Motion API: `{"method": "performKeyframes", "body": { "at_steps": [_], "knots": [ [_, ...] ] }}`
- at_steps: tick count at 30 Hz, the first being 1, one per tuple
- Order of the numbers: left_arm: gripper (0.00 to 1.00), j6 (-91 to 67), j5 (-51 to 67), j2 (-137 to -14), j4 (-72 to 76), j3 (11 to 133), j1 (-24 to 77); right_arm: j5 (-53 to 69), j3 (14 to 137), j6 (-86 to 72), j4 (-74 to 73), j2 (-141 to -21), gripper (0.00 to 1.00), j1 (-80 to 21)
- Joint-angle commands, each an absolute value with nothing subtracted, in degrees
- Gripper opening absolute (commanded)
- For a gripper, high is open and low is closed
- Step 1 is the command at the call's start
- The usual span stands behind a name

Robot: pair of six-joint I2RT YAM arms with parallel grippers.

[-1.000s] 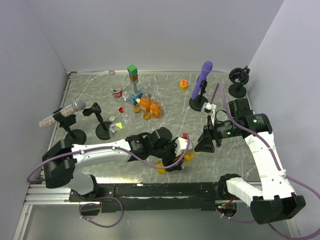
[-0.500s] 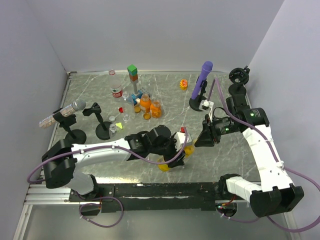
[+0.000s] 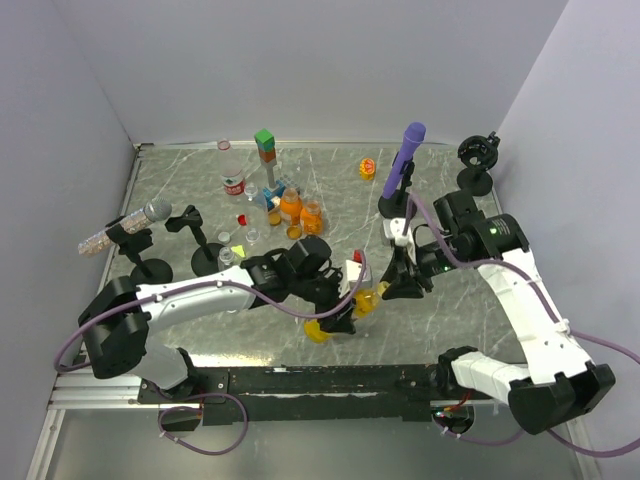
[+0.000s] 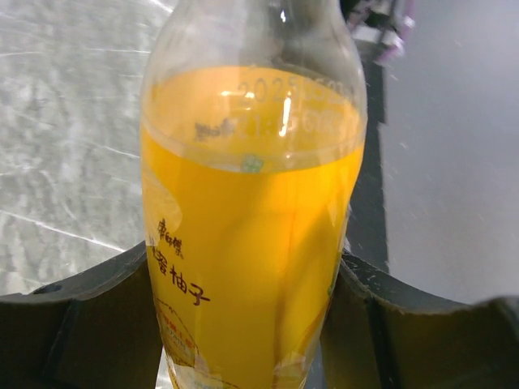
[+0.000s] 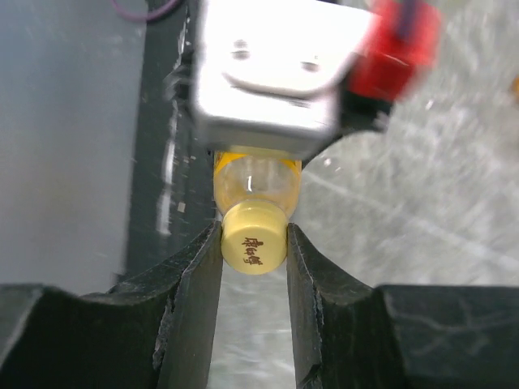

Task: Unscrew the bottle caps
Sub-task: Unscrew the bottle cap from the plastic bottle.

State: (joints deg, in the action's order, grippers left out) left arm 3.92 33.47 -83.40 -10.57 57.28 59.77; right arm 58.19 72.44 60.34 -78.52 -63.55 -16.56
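A yellow juice bottle (image 4: 251, 211) fills the left wrist view, and my left gripper (image 4: 251, 324) is shut on its body, one black finger pressing each side. From above, the bottle (image 3: 363, 301) lies tilted over the near middle of the table, neck toward the right arm. Its pale yellow cap (image 5: 253, 239) sits between the fingers (image 5: 195, 284) of my right gripper (image 5: 253, 247), which is shut on the cap from both sides. The overhead view has the right gripper (image 3: 391, 287) meeting the left gripper (image 3: 340, 312) at the bottle's neck.
More bottles stand in a cluster (image 3: 290, 208) at the back left, with a red-labelled one (image 3: 233, 182) and stacked green and orange blocks (image 3: 265, 146). A purple microphone (image 3: 404, 163) stands at the back right. Black stands (image 3: 140, 240) line the left side.
My right gripper has moved left to the bottle's neck and shut on the cap. The left arm has shifted the bottle slightly left and tilted it more.
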Motion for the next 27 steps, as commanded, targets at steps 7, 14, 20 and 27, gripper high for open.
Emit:
{"method": "performKeyframes", "body": {
  "at_steps": [7,14,20,27],
  "knots": [
    [0.08,12.6,42.9,-82.4,-18.9,65.3,56.5,54.5,77.1,84.4,-86.0,-60.6,0.01,-20.3],
    [0.08,13.8,38.5,-80.7,-19.9,65.7,56.5,52.6,77.4,83.8,-85.6,-59.7,0.01,-20.7],
    [0.08,11.5,33.8,-77.8,-18.4,64.3,57.4,55.5,74.2,71.8,-78.4,-55.1,0.21,-20.7],
    [0.08,9.0,24.5,-75.0,-15.5,61.4,61.0,50.5,76.5,48.2,-71.0,-50.2,0.80,-20.5]
  ]
}}
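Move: The right fingers are already shut on the yellow cap, right at their hand point. The bottle's middle is about 8 cm left of the right hand, 2 back and 5 below, gripped by the left hand, from which the cap is roughly 11 cm right, 3 forward and 7 up. On the table, some 20 cm below the right hand, the orange bottles stand about 25 cm forward and 19 left, the microphone stand's base 30 forward and 8 right. Keeping its pinch on the yellow cap, the right hand carries on twisting it counter-clockwise as seen from behind that hand, by some 25 degrees, while both hands drift up, about 3.5 cm in all. The right fingers then open and come free of the cap, backing off towards the base as the wrist starts rolling back, while the left hand keeps its hold on the bottle, easing slightly left and forward. ##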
